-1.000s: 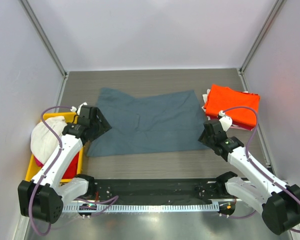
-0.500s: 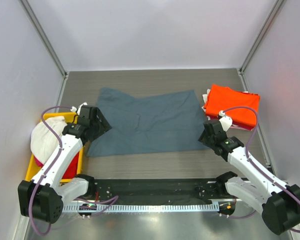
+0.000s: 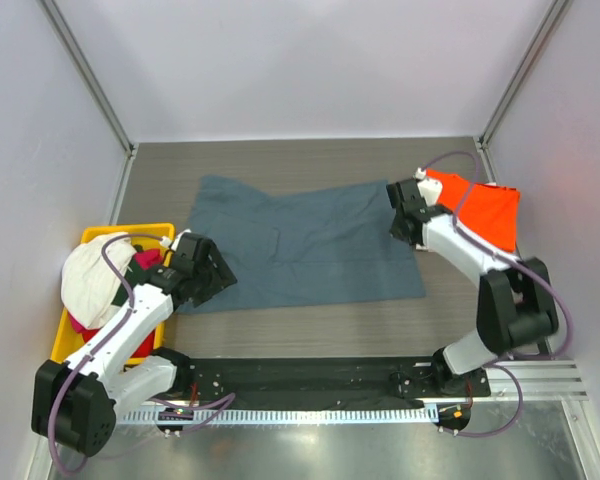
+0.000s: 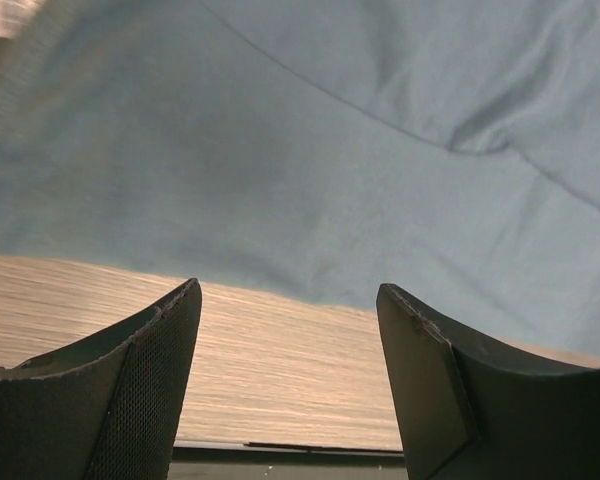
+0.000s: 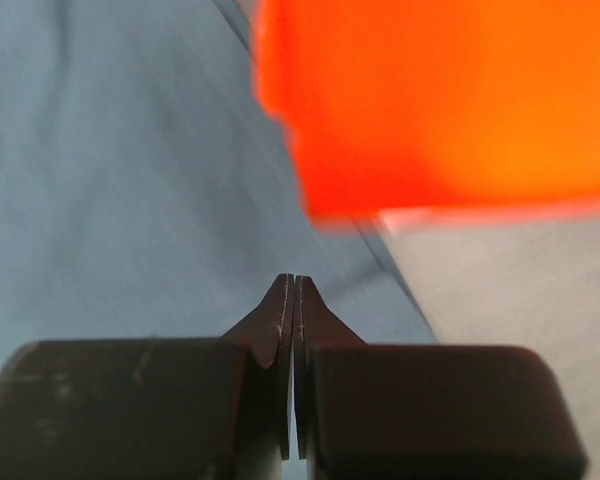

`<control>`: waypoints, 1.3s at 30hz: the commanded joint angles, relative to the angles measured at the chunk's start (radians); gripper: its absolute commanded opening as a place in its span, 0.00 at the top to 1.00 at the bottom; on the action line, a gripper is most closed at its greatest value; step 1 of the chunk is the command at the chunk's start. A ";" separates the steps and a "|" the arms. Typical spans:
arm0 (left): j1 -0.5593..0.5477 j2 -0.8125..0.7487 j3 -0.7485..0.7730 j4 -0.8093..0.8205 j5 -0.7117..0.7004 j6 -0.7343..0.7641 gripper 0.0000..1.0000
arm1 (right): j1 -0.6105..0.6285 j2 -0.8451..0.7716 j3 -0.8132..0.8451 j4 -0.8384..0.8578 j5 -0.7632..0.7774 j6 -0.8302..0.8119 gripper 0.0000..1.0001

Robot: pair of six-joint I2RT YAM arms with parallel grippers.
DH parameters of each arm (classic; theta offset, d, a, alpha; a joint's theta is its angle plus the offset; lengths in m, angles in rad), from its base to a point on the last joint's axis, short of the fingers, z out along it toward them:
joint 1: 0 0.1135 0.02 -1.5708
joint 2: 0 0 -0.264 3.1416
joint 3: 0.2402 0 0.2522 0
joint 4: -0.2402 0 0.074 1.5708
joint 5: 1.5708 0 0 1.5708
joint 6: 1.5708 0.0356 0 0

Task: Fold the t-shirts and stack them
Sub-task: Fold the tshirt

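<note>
A slate blue-grey t-shirt (image 3: 300, 240) lies spread flat across the middle of the table. A folded bright orange t-shirt (image 3: 480, 205) rests on the table at the right. My left gripper (image 3: 218, 280) sits at the blue shirt's near left corner. In the left wrist view the left gripper (image 4: 290, 290) is open over bare wood, with the shirt's hem (image 4: 330, 150) just beyond its tips. My right gripper (image 3: 396, 214) hovers at the blue shirt's far right corner, beside the orange one. In the right wrist view the right gripper (image 5: 294, 278) is shut with nothing between its jaws, above blue cloth (image 5: 110, 180) and next to orange cloth (image 5: 450, 100).
A yellow bin (image 3: 130, 230) stands at the left edge and holds a white t-shirt (image 3: 90, 270) and a red one (image 3: 145, 258). White cloth (image 3: 413, 190) peeks out under the orange shirt. Grey walls enclose the table on three sides.
My right arm has swung from the shirt's near right corner to its far right corner and its jaws have shut. The left gripper has shifted a little nearer and to the right.
</note>
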 commanded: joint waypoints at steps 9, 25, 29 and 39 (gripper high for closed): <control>-0.042 -0.018 0.012 0.053 -0.048 -0.010 0.28 | -0.097 0.411 0.405 0.011 0.014 -0.077 0.99; -0.042 -0.001 0.027 0.056 -0.062 0.001 0.26 | -0.289 0.632 0.534 -0.057 0.034 -0.076 0.99; -0.042 -0.004 0.037 0.039 -0.093 0.007 0.25 | -0.293 0.599 0.541 -0.054 -0.014 -0.084 0.99; -0.042 -0.109 0.052 -0.065 -0.157 -0.020 0.25 | -0.211 0.349 0.498 -0.042 -0.146 -0.130 0.71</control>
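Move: The folded orange stack has its middle about 19 cm right and 7 cm ahead of the right hand, roughly 5 cm below, with its left edge only some 4 cm to the right. The spread blue-grey t-shirt's middle is about 30 cm left and 3 cm back of the right hand, 8 cm below. From the left hand, the orange stack lies about 72 cm right, 21 cm ahead and 4 cm below. Right hand, still shut, sweeps 13 cm forward and down, pushes the orange stack right, then lifts, opening partway. ##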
